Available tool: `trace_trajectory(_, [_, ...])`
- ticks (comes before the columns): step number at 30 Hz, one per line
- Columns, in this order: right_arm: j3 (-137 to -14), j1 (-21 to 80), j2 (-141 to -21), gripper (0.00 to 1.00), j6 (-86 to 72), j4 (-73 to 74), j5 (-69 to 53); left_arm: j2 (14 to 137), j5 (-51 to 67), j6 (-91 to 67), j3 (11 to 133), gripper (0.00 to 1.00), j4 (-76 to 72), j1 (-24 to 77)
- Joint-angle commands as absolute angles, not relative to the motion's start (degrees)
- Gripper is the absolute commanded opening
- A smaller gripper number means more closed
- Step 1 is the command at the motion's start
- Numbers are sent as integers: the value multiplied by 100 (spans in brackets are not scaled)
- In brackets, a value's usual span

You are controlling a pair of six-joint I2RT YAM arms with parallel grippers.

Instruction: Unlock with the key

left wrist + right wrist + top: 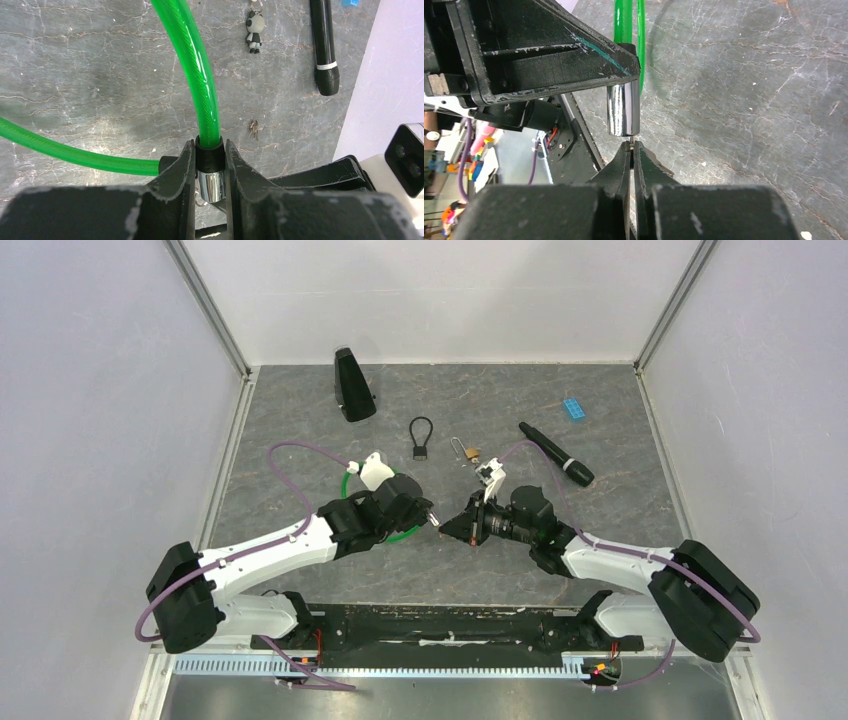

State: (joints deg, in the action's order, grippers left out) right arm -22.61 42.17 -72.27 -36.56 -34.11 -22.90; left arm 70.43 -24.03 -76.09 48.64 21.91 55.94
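A green cable lock [347, 478] lies left of centre. Its black and chrome lock barrel [210, 177] is gripped between the fingers of my left gripper [209, 161], with the green cable [201, 75] curving away from it. The barrel also shows in the right wrist view [622, 110], hanging from the left gripper's fingers. My right gripper [631, 146] is shut on a thin metal key [631, 144]. Only the key's tip shows, and it touches the barrel's chrome end. In the top view the left gripper [425, 512] and right gripper [447, 523] meet tip to tip.
A black wedge-shaped stand [352, 386], a small black loop lock [421, 436], a brass padlock [466, 452], a black marker-like stick [556, 453] and a blue block [574, 408] lie farther back. A panda keychain [254, 31] and small loose keys [254, 129] lie on the table.
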Motion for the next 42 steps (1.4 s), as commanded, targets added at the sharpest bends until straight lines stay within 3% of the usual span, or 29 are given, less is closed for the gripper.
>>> trace_trajectory(1, [-2407,4237,-7028,0,-3027,-3801,-1275,6907,-1847,-7921,4922,2,1977,5955])
trace_trajectory(9, [-2342,4287,-6963,0,-3376,-4150,-1562,6672,-1954,-7897,4811,2,1871,5963])
trace_trajectory(19, [-1774,4175,-7590,0,-5891,-7243,-2670,5702,-1850,-7195,4312,2,664,5963])
trace_trajectory(35, [-1969,4184,-7886,0,-7967,-8380,-2658,5036,-1243,-6168,3637,2,-2085,6311])
trace_trajectory(42, [-1949,4180,-7864,0,-7956,-8265,-2638,4996,-1224,-6055,3512,2,-2381,6381])
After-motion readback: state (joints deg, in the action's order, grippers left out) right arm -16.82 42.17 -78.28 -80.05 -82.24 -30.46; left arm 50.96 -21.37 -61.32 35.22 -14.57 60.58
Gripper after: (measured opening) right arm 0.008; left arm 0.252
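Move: The key is already in the end of the green lock's barrel. From the right hand, the barrel lies about 2 cm ahead, 2 cm left and slightly above. From the left hand, which grips the barrel's black collar, the key is some 3 cm back, 3 cm right and 2 cm lower. Loose keys lie on the table about 9 cm ahead and 15 cm right of the right hand, 12 cm below it; the panda keychain is roughly 23 cm ahead and 10 cm right. Keeping the key pinched at the barrel's end, the right hand twists against the left hand, which still grips the lock's collar: its left-pointing fingers tip up some 40 degrees, clockwise as seen from the key side, while the left hand rolls and tilts the other way. After a brief hold both rise together about 13 cm, easing back a few centimetres. ##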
